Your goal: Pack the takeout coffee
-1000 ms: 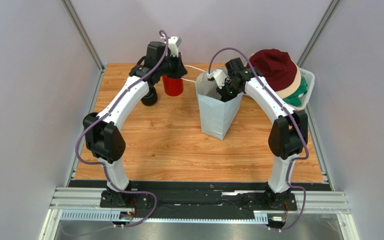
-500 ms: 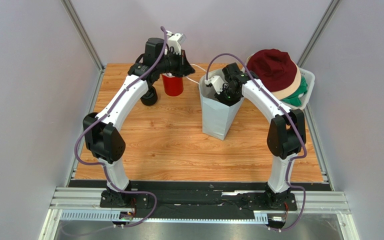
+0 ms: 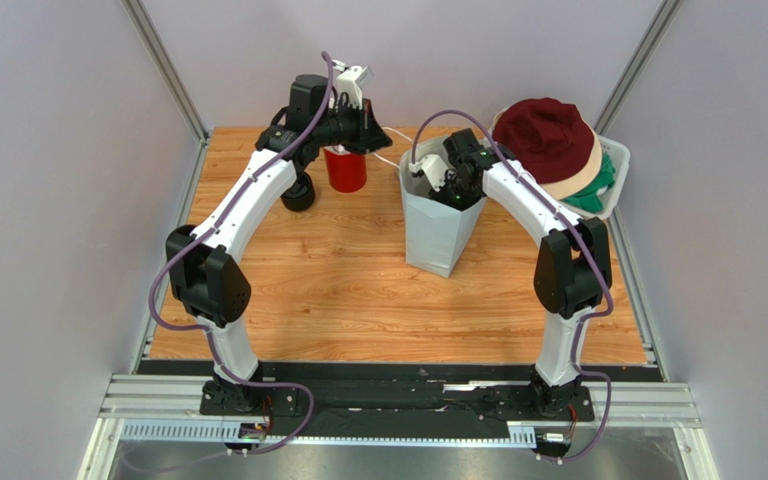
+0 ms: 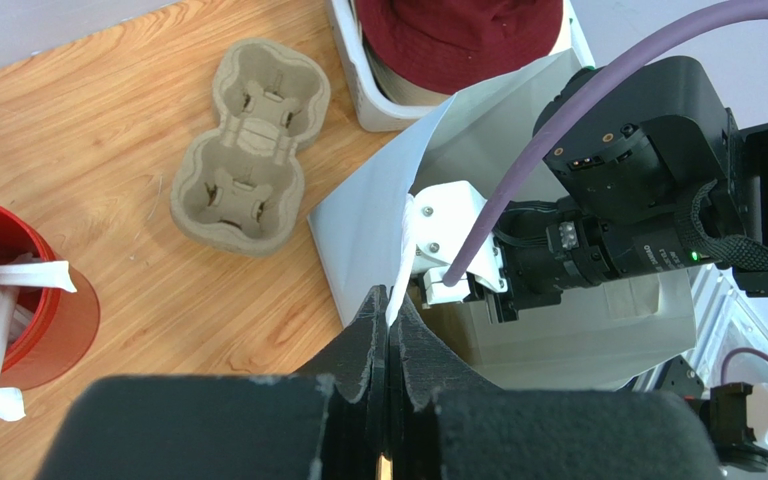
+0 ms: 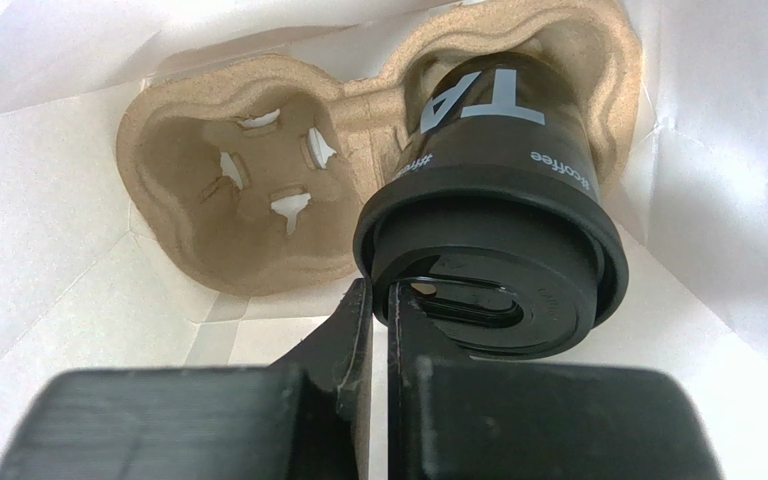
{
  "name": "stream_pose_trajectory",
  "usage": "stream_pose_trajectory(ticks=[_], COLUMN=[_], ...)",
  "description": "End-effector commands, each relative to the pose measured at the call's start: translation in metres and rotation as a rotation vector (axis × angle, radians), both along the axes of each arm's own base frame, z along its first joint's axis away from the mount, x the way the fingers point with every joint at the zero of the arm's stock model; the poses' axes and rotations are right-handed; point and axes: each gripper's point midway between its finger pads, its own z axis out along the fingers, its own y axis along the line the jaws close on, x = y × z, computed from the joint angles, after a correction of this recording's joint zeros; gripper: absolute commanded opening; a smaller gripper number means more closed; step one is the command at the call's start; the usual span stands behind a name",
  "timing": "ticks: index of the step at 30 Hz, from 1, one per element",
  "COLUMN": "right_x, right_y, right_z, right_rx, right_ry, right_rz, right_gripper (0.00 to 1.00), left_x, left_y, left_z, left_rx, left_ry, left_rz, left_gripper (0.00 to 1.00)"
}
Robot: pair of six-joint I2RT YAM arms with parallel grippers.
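In the right wrist view the takeout coffee (image 5: 498, 150), a dark cup with white lettering and a black lid (image 5: 518, 270), stands in one pocket of a cardboard cup carrier (image 5: 228, 200) at the bottom of the white paper bag (image 3: 438, 230). My right gripper (image 5: 382, 300) is down inside the bag, shut on the lid's rim. My left gripper (image 4: 394, 305) is beside the bag's left side, shut on the bag's thin white handle. From above, the right fingers are hidden inside the bag.
A second cardboard carrier (image 4: 246, 150) lies on the wooden table behind the bag. A red cup of white straws (image 3: 345, 170) and a squat black round piece (image 3: 298, 195) sit at the back left. A white bin (image 3: 613, 165) with a maroon hat (image 3: 548, 135) stands at the back right.
The right wrist has shifted lower into the bag's mouth. The left wrist rose a little with the bag's handle, and the bag now stands straighter.
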Motion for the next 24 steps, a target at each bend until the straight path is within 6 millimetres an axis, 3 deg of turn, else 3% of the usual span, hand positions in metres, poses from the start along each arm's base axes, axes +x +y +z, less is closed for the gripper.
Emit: stream_pose_trajectory(ticks=[1,8,11,12,15,24], right_x=[-0.007,-0.004,-0.006,-0.005,-0.006,-0.006], right_y=[-0.015,-0.010,-0.008,-0.006,-0.003,0.018], right_z=[0.002,0.051,0.071,0.078,0.099,0.166], right_rx=[-0.048,0.004,0.034,0.042,0.084,0.266], right_ry=[0.019,-0.062,-0.095,-0.112,-0.157,-0.317], right_rz=[-0.019,-0.014,-0.006,-0.003,0.002,0.034], right_gripper=[0.02,0.26,0.45,0.60,0.78,0.97], left_x=[-0.006,-0.006,-0.006,-0.006,-0.006,-0.009], left_y=[0.005,0.004,0.003,0.003,0.003,0.000], left_z=[0.058,0.055,0.054,0.054,0.055,0.054], left_rx=[-0.059,-0.059,-0.059,-0.060,-0.062,-0.063], left_ry=[-0.142,-0.135,-0.136,-0.135,-0.135,-0.135], left_rz=[-0.007,-0.009,-0.014,-0.014,-0.020,-0.034], left_gripper=[0.00,0.00,0.00,0.00,0.00,0.03])
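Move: The lidded coffee cup stands in the far well of the carrier inside the bag, its middle some 4 cm ahead of the right hand, 1 cm left and 5 cm below; the shut right fingers pinch the near edge of its lid. The carrier's empty well lies about 4 cm back, 3 cm left and 9 cm down. From the left hand, which holds the bag's handle, the cup is roughly 13 cm right, 2 cm back and 25 cm below. The lid's rim comes free as the right fingers spread from nearly shut to wide open; the right hand then climbs away from the cup, about 11 cm almost straight up inside the bag towards its mouth, slowly at first and then fast, its fingertips swinging some 15 degrees forward and left. The left hand stays in place and keeps its pinch on the paper handle. ##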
